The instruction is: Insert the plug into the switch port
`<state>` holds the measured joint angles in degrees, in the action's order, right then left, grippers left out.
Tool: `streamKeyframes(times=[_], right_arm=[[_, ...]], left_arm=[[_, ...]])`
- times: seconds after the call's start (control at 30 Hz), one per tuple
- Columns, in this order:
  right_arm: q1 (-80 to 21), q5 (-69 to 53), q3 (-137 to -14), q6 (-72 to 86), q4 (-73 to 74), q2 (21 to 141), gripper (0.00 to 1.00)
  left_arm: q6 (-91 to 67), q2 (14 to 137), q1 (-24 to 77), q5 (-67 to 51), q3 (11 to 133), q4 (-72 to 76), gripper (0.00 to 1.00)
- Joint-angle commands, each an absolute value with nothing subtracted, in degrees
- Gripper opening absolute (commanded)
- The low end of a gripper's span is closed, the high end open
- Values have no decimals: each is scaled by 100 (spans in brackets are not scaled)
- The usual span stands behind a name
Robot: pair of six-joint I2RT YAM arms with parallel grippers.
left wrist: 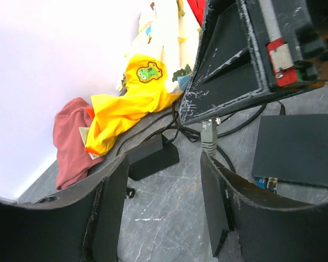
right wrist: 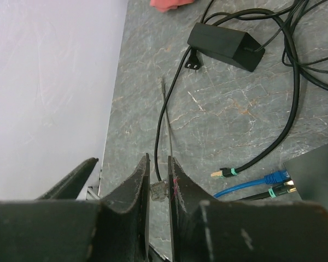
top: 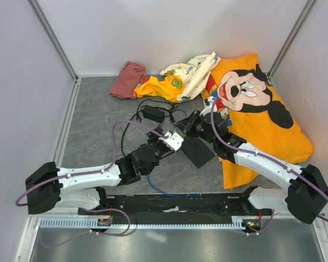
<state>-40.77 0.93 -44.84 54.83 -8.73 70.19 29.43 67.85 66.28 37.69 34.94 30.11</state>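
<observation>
The switch (top: pixel 199 150) is a flat black box on the grey table. The plug (right wrist: pixel 274 177), a blue boot ending the bright-blue cable (top: pixel 164 191), lies against the switch's (right wrist: pixel 317 177) edge. I cannot tell whether it sits in a port. It also shows at the switch's (left wrist: pixel 300 150) near corner as the blue plug (left wrist: pixel 265 183). My left gripper (left wrist: pixel 164 180) is open and empty, just left of the switch. My right gripper (right wrist: pixel 158 164) is shut on a clear connector (right wrist: pixel 158 190) of a thin grey cable, which hangs above the table.
A black power adapter (top: pixel 153 113) and looping black cables lie behind the grippers. A loose black cable end with a green band (right wrist: pixel 224 172) lies by the switch. A maroon cloth (top: pixel 128 79) and a yellow Mickey cloth (top: pixel 262 109) fill the back and right. Walls enclose three sides.
</observation>
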Motion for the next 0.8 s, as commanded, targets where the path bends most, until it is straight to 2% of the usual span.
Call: streamKeyframes(times=[0.0, 0.23, 0.57, 0.7, 0.73, 0.77], right_arm=[[-4096, 395, -4772, 5713, -782, 6899, 0], [-4104, 554, -4799, 5757, -686, 6882, 0], [-4104, 589, -4799, 5968, -677, 6794, 0], [-4104, 580, -4764, 6029, -677, 6759, 0], [-4096, 597, -4746, 6038, -685, 6741, 0], [-4096, 606, -4703, 6038, -694, 6733, 0]], left_arm=[[2919, 6987, 6706, 3807, 3445, 3656, 61], [2374, 7119, 6759, 3261, 3472, 3551, 63], [2838, 8058, 6750, 4148, 3603, 4578, 61], [3076, 8341, 6750, 4411, 3761, 5026, 46], [3111, 8358, 6750, 4421, 3814, 5010, 32], [3111, 8341, 6750, 4403, 3841, 4984, 24]])
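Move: The right gripper holds the gray network plug at its fingertips, the plug's middle about 1 cm left of its hand point and 1 cm below. From the open left gripper that plug is roughly 4 cm to the right, 2 cm lower and about level fore and aft. On the table some 16 cm below the left hand, the black switch lies about 12 cm right and 4 cm back, the power adapter about 9 cm ahead and 4 cm left. Lower the left gripper about 5 cm while shifting it some 3 cm to the right, easing forward only at the end, so its open fingers come around the gray cable just behind the plug's boot. Keep the wrist attitude nearly as is and start closing late, to a bit over half the starting gap. Keep the right grip on the plug, almost still. ##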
